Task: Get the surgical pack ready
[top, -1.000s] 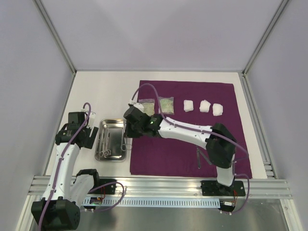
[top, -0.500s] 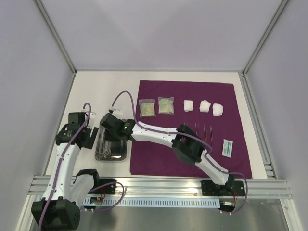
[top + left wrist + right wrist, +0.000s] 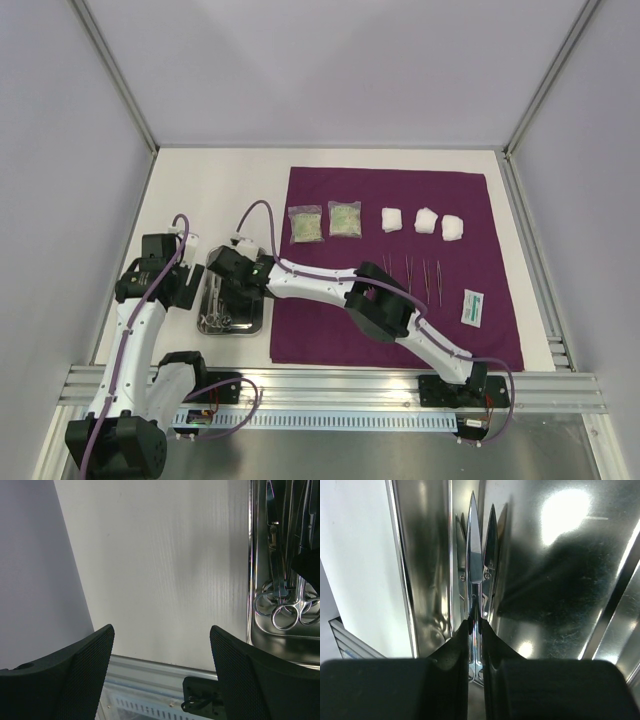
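Observation:
The deep-purple sheet (image 3: 400,325) of the surgical pack lies flat. Left of it is the steel tray (image 3: 247,322), also in the wrist views (image 3: 250,580) (image 3: 560,580). My right gripper (image 3: 226,272) (image 3: 476,625) reaches down into the tray, its jaws shut on the shank of thin metal scissors (image 3: 474,555). More scissors (image 3: 285,615) lie alongside in the tray. My left gripper (image 3: 183,290) (image 3: 162,650) hangs open over bare table, left of the tray. On the sheet are two clear packets (image 3: 305,224), three white gauze pads (image 3: 427,221) and several tweezers (image 3: 408,270).
A small white and green packet (image 3: 472,306) lies on the sheet's right side. The aluminium rail (image 3: 330,390) (image 3: 150,665) runs along the near edge. The grey enclosure wall (image 3: 35,570) stands close on the left, beside my left gripper.
My right arm has swung left, from over the sheet by the packets to down into the tray. The tweezers and small packet are now uncovered. The left arm has not moved.

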Available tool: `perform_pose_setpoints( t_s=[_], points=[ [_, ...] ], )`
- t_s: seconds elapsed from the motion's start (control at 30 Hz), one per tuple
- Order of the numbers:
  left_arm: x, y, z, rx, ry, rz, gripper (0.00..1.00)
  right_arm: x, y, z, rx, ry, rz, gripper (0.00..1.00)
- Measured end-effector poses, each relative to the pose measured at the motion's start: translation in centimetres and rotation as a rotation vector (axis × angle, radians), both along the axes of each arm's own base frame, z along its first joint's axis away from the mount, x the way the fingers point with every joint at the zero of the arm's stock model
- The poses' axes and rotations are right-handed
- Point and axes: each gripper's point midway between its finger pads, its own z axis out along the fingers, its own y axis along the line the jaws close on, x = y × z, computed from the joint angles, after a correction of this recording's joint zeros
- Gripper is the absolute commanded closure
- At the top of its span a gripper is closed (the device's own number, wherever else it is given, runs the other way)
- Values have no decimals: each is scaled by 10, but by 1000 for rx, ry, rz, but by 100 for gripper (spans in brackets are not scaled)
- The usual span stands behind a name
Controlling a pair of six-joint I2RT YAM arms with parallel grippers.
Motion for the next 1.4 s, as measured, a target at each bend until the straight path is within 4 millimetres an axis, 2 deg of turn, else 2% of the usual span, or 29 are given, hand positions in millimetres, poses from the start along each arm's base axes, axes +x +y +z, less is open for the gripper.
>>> perform_pose_setpoints(
  t_s=[0.07,0.2,0.3,0.4,0.57,0.7,0.83,0.9,0.97,1.03,1.1,1.23,1.4],
  points=[
    [0,0,0,0,0,0,14,0,0,0,1,0,-1,96],
    [0,0,0,0,0,0,14,0,0,0,2,1,-1,75],
    [0,0,0,0,0,0,14,0,1,1,3,-2,-2,66],
    [0,0,0,0,0,0,14,2,1,2,2,-8,-4,61],
    [0,0,0,0,0,0,14,3,-2,6,-9,-38,17,60],
    [0,0,0,0,2,0,14,4,-8,36,0,-105,76,60],
    [-2,0,1,-2,6,-1,14,2,-21,100,38,-226,168,61],
    [-2,-1,3,-5,8,-3,14,-1,-41,133,51,-289,209,62],
    [-1,-2,7,-11,1,-7,14,-7,-74,160,45,-334,241,63],
    [1,-5,12,-25,-9,-17,14,-7,-106,177,48,-365,249,63],
    [4,-10,19,-49,-23,-33,14,-3,-151,182,20,-370,244,63],
    [16,-18,39,-89,-63,-66,14,15,-246,161,-125,-329,172,59],
    [34,-30,53,-152,-84,-109,14,4,-353,119,-338,-183,86,59]
  ],
)
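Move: Scissors are still pinched in the right hand, already low inside the tray, whose middle is about 3 cm to this hand's right, 1 cm ahead and 1 cm below. Level with it fore and aft, one pair of scissors lies about 2 cm to its left, another 1 cm to its right. The leftmost tweezers lie some 39 cm right and 5 cm ahead. From the left hand, the tray is about 15 cm right, 4 cm ahead and 10 cm below. The scissors are let go in the tray as the right fingers part in place to a modest gap. The right hand then climbs steeply, by about 18 cm at its highest, and sweeps right over the purple cloth towards the tweezers, some 33 cm in all, sinking about 5 cm at the end. Late on, the empty, open left hand rises 5 cm, easing forward and right. ##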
